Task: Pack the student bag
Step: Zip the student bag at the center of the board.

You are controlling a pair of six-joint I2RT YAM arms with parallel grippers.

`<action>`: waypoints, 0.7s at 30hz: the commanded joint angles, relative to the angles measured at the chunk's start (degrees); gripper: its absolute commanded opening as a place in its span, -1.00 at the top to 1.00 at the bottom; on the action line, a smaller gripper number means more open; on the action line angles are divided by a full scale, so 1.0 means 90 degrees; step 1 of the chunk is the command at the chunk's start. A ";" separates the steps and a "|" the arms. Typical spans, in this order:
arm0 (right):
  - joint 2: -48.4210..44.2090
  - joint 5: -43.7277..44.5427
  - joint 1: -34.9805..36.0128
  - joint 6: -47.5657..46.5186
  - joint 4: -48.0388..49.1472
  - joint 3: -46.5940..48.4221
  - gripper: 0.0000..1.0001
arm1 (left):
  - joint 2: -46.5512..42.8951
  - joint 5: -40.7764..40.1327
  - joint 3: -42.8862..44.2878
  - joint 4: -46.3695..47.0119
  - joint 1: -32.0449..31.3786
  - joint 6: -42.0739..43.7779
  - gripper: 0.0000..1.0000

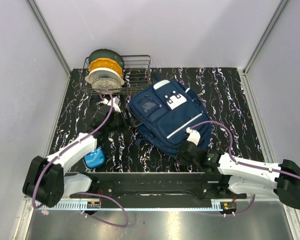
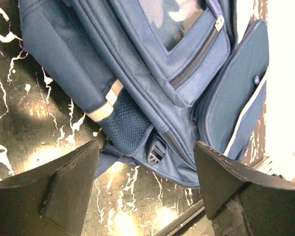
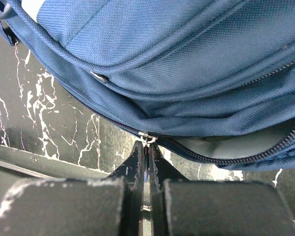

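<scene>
The student bag, navy blue with white patches, lies flat in the middle of the marbled black table. My left gripper is at the bag's left side. In the left wrist view its jaws stand wide open, with nothing between them, just short of the bag's mesh side pocket and a grey buckle. My right gripper is at the bag's near edge. In the right wrist view it is shut on the metal zipper pull. To the right of the pull the zip gapes, showing light grey lining.
A wire rack stands at the back left and holds plates and bowls. A small blue object lies beside the left arm. A black rail runs along the near edge. Grey walls close in three sides.
</scene>
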 commanded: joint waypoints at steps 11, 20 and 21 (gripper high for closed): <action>0.0089 -0.0004 -0.0051 -0.0289 0.0624 0.0417 1.00 | -0.0256 -0.0885 -0.0873 0.0942 -0.2248 -0.1841 -0.68; -0.0155 -0.0033 -0.0051 -0.0289 0.0556 0.0388 1.00 | 0.0841 -0.0766 -0.0287 0.1422 -0.2737 -0.1870 -0.60; -0.0165 -0.0033 -0.0051 -0.0299 0.0575 0.0388 1.00 | 0.0870 -0.0815 -0.0296 0.1422 -0.2737 -0.1899 -0.53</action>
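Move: The closed zip edge at the bag's near end lies about 10 cm back, 13 cm to the right and 8 cm below the open left gripper. Farther along it, roughly 15 cm back and 17 cm right, the right gripper already pinches the zipper pull; from the right hand, that stretch of zip edge is some 5 cm ahead and 4 cm left. The side strap sits about 8 cm back and 3 cm right of the left gripper, 10 cm lower. Bring the left gripper back about 10 cm, swinging over to the right by as much and sinking some 5 cm, towards the zip edge beside the right gripper. Keep its fingers wide open while tipping them down and turning them clockwise, about 10 degrees each. With the right gripper, keep the zipper pull pinched, nearly still. ##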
